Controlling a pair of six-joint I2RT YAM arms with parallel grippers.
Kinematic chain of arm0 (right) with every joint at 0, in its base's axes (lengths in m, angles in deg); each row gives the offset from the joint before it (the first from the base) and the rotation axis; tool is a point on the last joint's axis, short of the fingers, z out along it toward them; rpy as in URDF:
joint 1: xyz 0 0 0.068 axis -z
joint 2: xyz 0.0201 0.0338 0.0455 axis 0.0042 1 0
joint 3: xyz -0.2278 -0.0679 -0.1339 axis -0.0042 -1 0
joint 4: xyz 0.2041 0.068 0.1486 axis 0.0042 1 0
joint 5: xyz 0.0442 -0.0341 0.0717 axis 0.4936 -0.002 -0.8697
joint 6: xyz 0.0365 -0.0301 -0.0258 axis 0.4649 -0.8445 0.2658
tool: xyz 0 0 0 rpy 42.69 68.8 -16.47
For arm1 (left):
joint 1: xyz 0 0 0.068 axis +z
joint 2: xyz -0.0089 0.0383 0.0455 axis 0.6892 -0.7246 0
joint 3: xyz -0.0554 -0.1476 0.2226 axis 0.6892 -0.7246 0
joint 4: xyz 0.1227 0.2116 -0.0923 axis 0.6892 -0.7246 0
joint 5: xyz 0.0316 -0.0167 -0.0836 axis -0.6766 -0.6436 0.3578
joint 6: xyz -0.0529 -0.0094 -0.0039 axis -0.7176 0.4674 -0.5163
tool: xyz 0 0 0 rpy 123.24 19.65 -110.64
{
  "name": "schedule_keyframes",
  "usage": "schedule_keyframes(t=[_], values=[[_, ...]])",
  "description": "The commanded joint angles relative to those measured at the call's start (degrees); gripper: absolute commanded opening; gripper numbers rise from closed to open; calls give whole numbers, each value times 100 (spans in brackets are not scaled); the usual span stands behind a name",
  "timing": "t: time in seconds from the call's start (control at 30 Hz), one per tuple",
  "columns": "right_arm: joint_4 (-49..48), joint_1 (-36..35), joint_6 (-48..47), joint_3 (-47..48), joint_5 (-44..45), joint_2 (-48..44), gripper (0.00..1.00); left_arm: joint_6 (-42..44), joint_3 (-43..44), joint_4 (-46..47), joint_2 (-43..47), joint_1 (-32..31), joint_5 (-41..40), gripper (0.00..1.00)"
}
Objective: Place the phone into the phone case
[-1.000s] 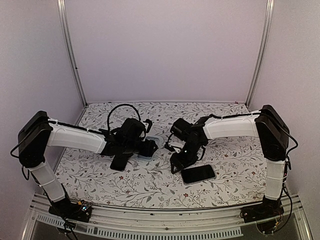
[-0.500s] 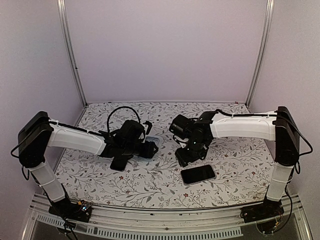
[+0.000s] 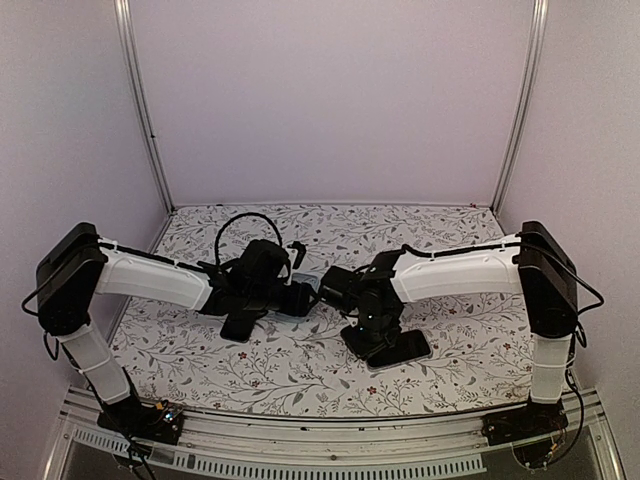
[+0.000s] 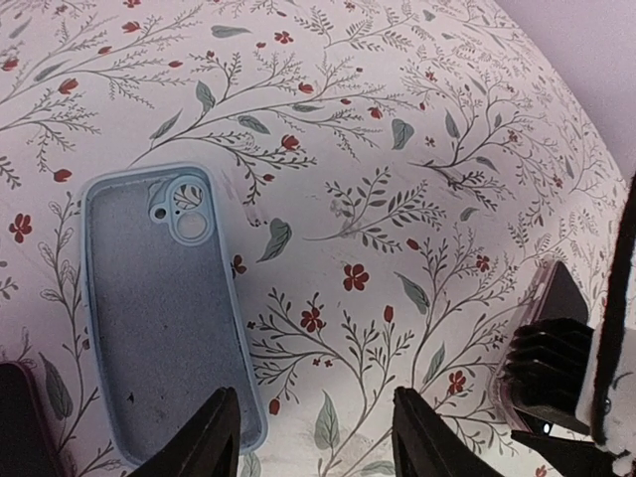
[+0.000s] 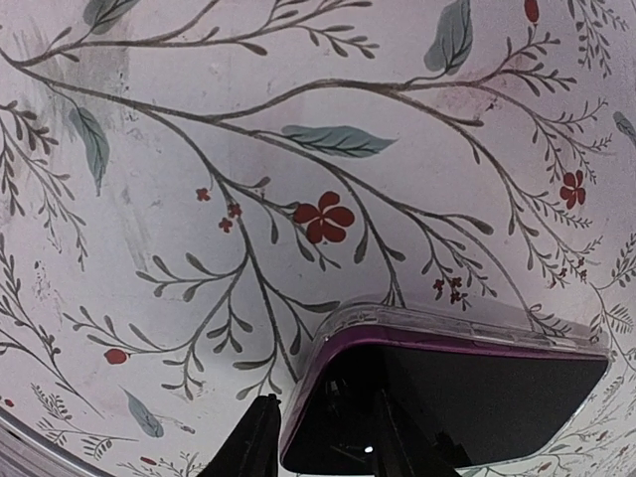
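The phone case (image 4: 159, 298), pale blue, lies open side up on the floral table with its camera hole at the far end. My left gripper (image 4: 316, 437) is open just above the table, one finger over the case's near right corner and the other over bare cloth. The phone (image 5: 467, 393) has a black screen and a purple rim, and lies face up near the table's front (image 3: 410, 346). My right gripper (image 5: 328, 437) is open at the phone's left end. One finger stands just off that corner and the other over the screen.
The right arm's black wrist (image 4: 561, 373) shows at the edge of the left wrist view, over the phone. Both grippers (image 3: 300, 298) (image 3: 366, 338) work near the middle of the floral table (image 3: 250, 365). Metal posts (image 3: 140, 110) and pale walls bound the back.
My right gripper has swung from behind the phone forward over the phone's left end with its jaws narrower. The left arm and the case have not moved.
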Motion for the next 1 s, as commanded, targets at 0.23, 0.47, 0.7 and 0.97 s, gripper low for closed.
schedule_keyframes(t=[0.23, 0.47, 0.7, 0.97], values=[[122, -58, 122, -102, 132, 183, 10, 19, 58, 114, -166, -28, 46, 53], [-237, -40, 101, -864, 24, 170, 0, 40, 57, 70, -155, -26, -12, 53], [-628, 3, 142, -1656, -241, 162, 0, 69, 81, 18, -141, -25, -66, 53], [-1063, 255, -24, -2733, -491, 305, 0, 56, 231, -110, -233, -34, -28, 53]])
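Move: The phone lying in its clear case has its middle some 7 cm to the right hand's right, about level fore and aft and 3 cm lower, so the right fingers stand over its left end. The blue case is roughly 12 cm ahead and 16 cm left of the right hand, and the other phone about 8 cm ahead and 28 cm left. From the idle left hand, the phone in the clear case lies some 10 cm back, 20 cm right and 8 cm below. Over the left end of the phone in its clear case, the right hand first stays nearly in place while its part-open fingers shut completely, gripping nothing. Then it sinks about 1.5 cm and eases back 1 cm, tilting some 8 degrees so the tips swing leftward, and brings the closed fingertips down onto the phone's left edge, pressing there. ##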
